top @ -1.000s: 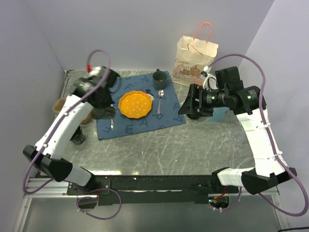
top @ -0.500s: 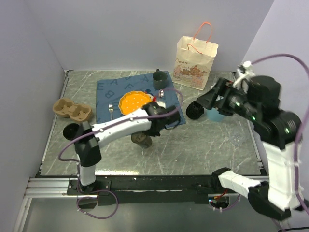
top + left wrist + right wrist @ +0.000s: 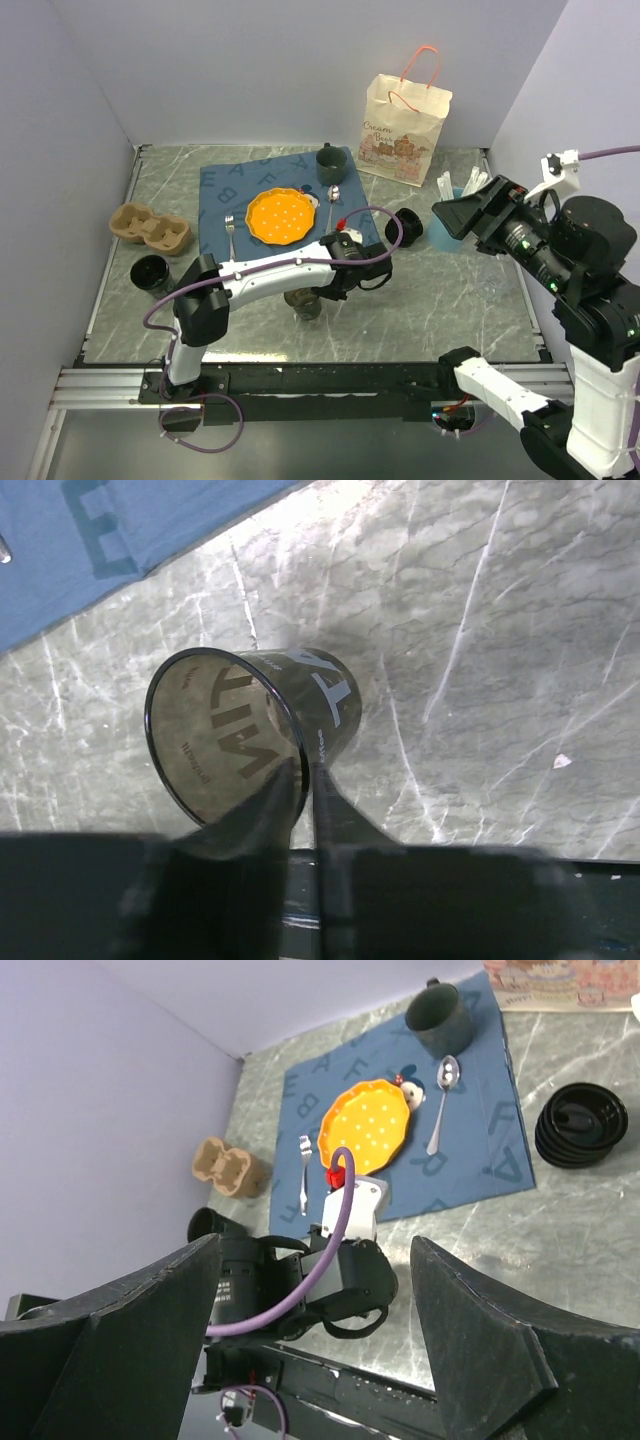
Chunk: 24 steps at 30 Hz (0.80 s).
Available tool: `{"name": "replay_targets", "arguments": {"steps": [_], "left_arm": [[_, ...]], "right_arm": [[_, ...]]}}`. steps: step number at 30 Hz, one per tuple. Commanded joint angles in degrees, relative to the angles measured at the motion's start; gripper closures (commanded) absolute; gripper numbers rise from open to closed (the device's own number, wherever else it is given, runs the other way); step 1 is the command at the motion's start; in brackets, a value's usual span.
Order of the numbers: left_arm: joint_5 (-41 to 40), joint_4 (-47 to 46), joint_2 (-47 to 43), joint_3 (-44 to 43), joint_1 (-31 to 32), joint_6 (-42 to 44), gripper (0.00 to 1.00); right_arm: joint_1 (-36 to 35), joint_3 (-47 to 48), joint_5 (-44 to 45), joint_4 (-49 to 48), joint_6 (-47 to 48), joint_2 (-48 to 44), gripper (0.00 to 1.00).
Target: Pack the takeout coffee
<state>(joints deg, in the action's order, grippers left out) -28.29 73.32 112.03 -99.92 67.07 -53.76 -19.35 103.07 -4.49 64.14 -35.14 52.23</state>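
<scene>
A dark see-through takeout coffee cup (image 3: 250, 735) with pale lettering stands on the marble below the blue mat (image 3: 230, 185). My left gripper (image 3: 305, 780) pinches its rim, one finger inside and one outside. From above, the cup (image 3: 306, 304) is half hidden under the left gripper (image 3: 312, 295). A second dark cup (image 3: 150, 272) stands at the left beside the cardboard cup carrier (image 3: 150, 228). Black lids (image 3: 408, 227) are stacked right of the mat. The paper bag (image 3: 405, 125) stands at the back. My right gripper (image 3: 315, 1330) hangs open and holds nothing, high over the right side.
On the mat lie an orange plate (image 3: 280, 215), a fork (image 3: 229, 232), a spoon (image 3: 334, 205) and a dark mug (image 3: 330, 158). A blue cup (image 3: 445, 240) with white sticks stands under the right arm.
The left arm swung from the carrier at the far left to the table's middle, carrying the cup down below the mat. The right arm rose and drew back to the right.
</scene>
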Motion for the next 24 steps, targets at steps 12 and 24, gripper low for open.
{"name": "replay_targets", "arguments": {"steps": [12,24], "left_arm": [[7.00,-7.99,-7.51,-6.10,-3.51,-0.30,0.15],[17.93,-33.23,-36.86,27.02,-21.62,4.00,0.03]], "right_arm": [[0.02,-3.57,-4.02,-0.07,1.64,1.21,0.16],[0.11,-11.22,-7.38,-1.38,7.52,10.25,0.22]]}}
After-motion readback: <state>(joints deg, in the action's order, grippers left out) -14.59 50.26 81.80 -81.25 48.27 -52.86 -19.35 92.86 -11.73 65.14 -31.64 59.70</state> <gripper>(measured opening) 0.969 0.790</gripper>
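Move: The left fingers are still at the coffee cup's rim, on its near right side; the cup's middle lies about 2 cm ahead, 2 cm left and 5 cm below. From that hand the orange plate is some 30 cm ahead and 10 cm left, the black lids 26 cm ahead and 25 cm right. From the right hand the cup is roughly 4 cm ahead, 25 cm left and 39 cm down, the lids 26 cm ahead, about 1 cm right and 42 cm down. Left fingers open wide off the cup's rim and rise some 10 cm, also forward; right hand sinks 9 cm. ##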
